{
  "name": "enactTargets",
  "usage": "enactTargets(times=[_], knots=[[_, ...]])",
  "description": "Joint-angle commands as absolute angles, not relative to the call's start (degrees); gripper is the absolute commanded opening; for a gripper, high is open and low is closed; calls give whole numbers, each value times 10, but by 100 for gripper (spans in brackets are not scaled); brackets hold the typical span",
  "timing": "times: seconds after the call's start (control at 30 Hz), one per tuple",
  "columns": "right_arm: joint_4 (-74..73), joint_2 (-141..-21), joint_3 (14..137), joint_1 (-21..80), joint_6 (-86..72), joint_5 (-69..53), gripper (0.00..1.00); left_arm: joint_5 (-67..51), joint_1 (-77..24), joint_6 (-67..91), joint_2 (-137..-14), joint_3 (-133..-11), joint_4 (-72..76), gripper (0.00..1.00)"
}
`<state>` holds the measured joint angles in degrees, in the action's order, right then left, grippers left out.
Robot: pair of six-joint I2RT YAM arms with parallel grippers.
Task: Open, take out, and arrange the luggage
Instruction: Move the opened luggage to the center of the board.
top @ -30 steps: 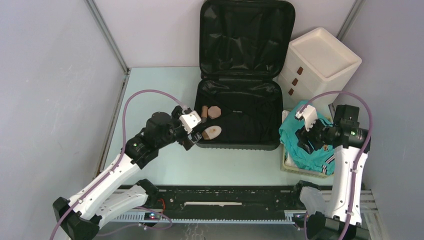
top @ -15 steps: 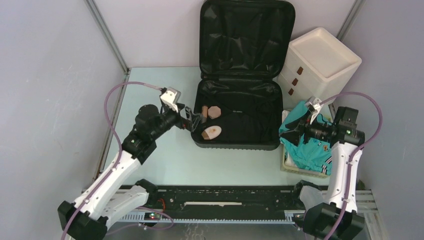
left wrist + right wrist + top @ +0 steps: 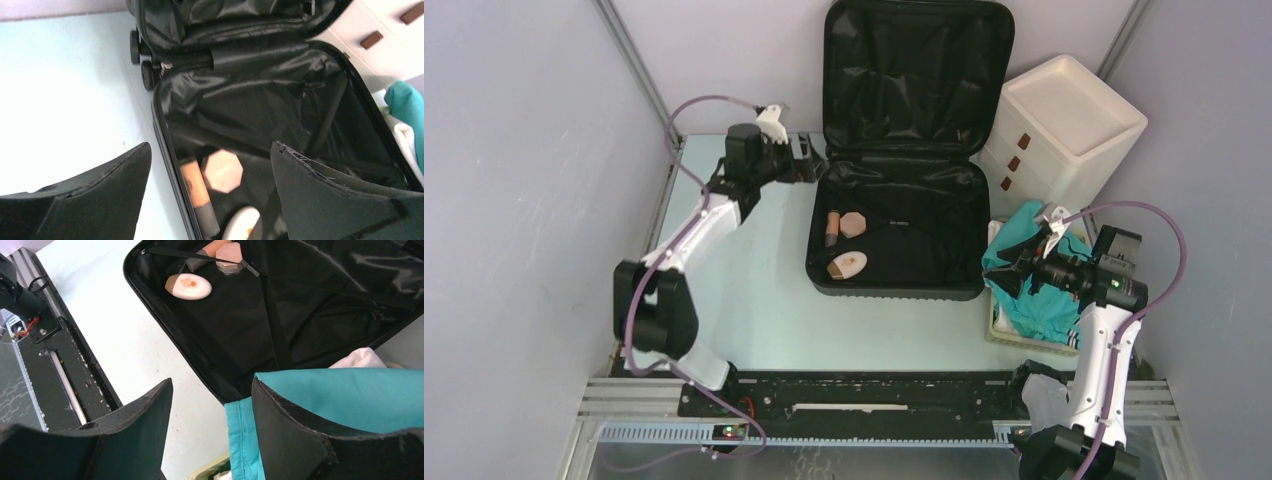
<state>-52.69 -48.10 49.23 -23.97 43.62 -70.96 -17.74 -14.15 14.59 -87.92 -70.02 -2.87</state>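
Note:
The black luggage (image 3: 924,235) lies open on the table, its lid (image 3: 919,70) standing against the back wall. In its left half lie an orange tube (image 3: 832,227), an octagonal pink compact (image 3: 853,223) and a cream oval case (image 3: 848,265). My left gripper (image 3: 812,163) hovers open at the luggage's back-left corner; its wrist view looks down on the tube (image 3: 197,190) and compact (image 3: 223,171) between the spread jaws (image 3: 210,146). My right gripper (image 3: 1012,272) is open over a teal garment (image 3: 1039,300), holding nothing (image 3: 212,380).
A white three-drawer box (image 3: 1064,125) stands at the back right. The teal garment (image 3: 350,395) lies in a pale yellow basket (image 3: 1024,338) right of the luggage (image 3: 300,315). Grey walls close in on both sides. The black rail (image 3: 874,400) runs along the near edge.
My left arm has swung from the luggage's front-left corner out to its back-left corner. The right gripper has turned and shifted slightly over the teal garment.

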Motion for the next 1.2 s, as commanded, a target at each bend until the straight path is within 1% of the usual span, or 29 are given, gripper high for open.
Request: enactTargets(times=[0.0,0.17,0.33,0.5,0.57,0.63,0.7,0.73,0.8,0.83,0.93,1.17], knots=[[-510,-474,499,-239,431,-699,67,-235,-120,142,-966,-817,-21,92],[-511,-484,499,-250,430,-694,68,-233,-118,136,-1057,-899,-87,86],[-512,-504,499,-265,433,-693,68,-208,-118,140,-1125,-942,-115,84],[-508,-511,489,-299,432,-713,68,-172,-119,134,-1179,-991,-136,73],[-518,-515,489,-308,441,-721,68,-172,-119,135,-1196,-1005,-138,70],[-516,-520,487,-315,443,-725,68,-176,-120,138,-1211,-1020,-146,64],[-513,-525,485,-316,440,-723,68,-178,-121,140,-1218,-1023,-149,61],[-512,-527,485,-316,439,-723,68,-176,-123,138,-1221,-1024,-149,57],[-514,-527,485,-320,440,-722,68,-177,-124,140,-1227,-1030,-148,44],[-514,-527,485,-323,441,-724,68,-179,-125,143,-1231,-1033,-149,39],[-515,-528,483,-327,441,-725,68,-184,-125,145,-1235,-1035,-151,31],[-517,-525,484,-329,445,-729,68,-177,-125,132,-1235,-1028,-158,29]])
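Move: The luggage's left rim near its rear, hinged corner lies about 11 cm ahead of the left hand, 1 cm to its right and 12 cm below. Inside the luggage, roughly 19 cm below this hand, the tube lies about 3 cm ahead and 4 cm to the right, the pink octagon some 4 cm ahead and 8 cm right, and the white oval 6 cm back and 7 cm right. From the right hand that rim spot is roughly 34 cm ahead, 31 cm left and 12 cm lower. The left hand first sweeps forward, then sinks steeply onto the left rim of the opened luggage by its rear hinged corner, some 11 cm forward and 12 cm down in all, its fingertips tipping down about 15 degrees. Nearing the rim it narrows its nearly wide-open fingers, one outside the wall and one inside, until they pinch the zippered edge, and then holds there, while the empty right hand, staying partly open, drifts about 4 cm to the right above the teal cloth in the basket. ##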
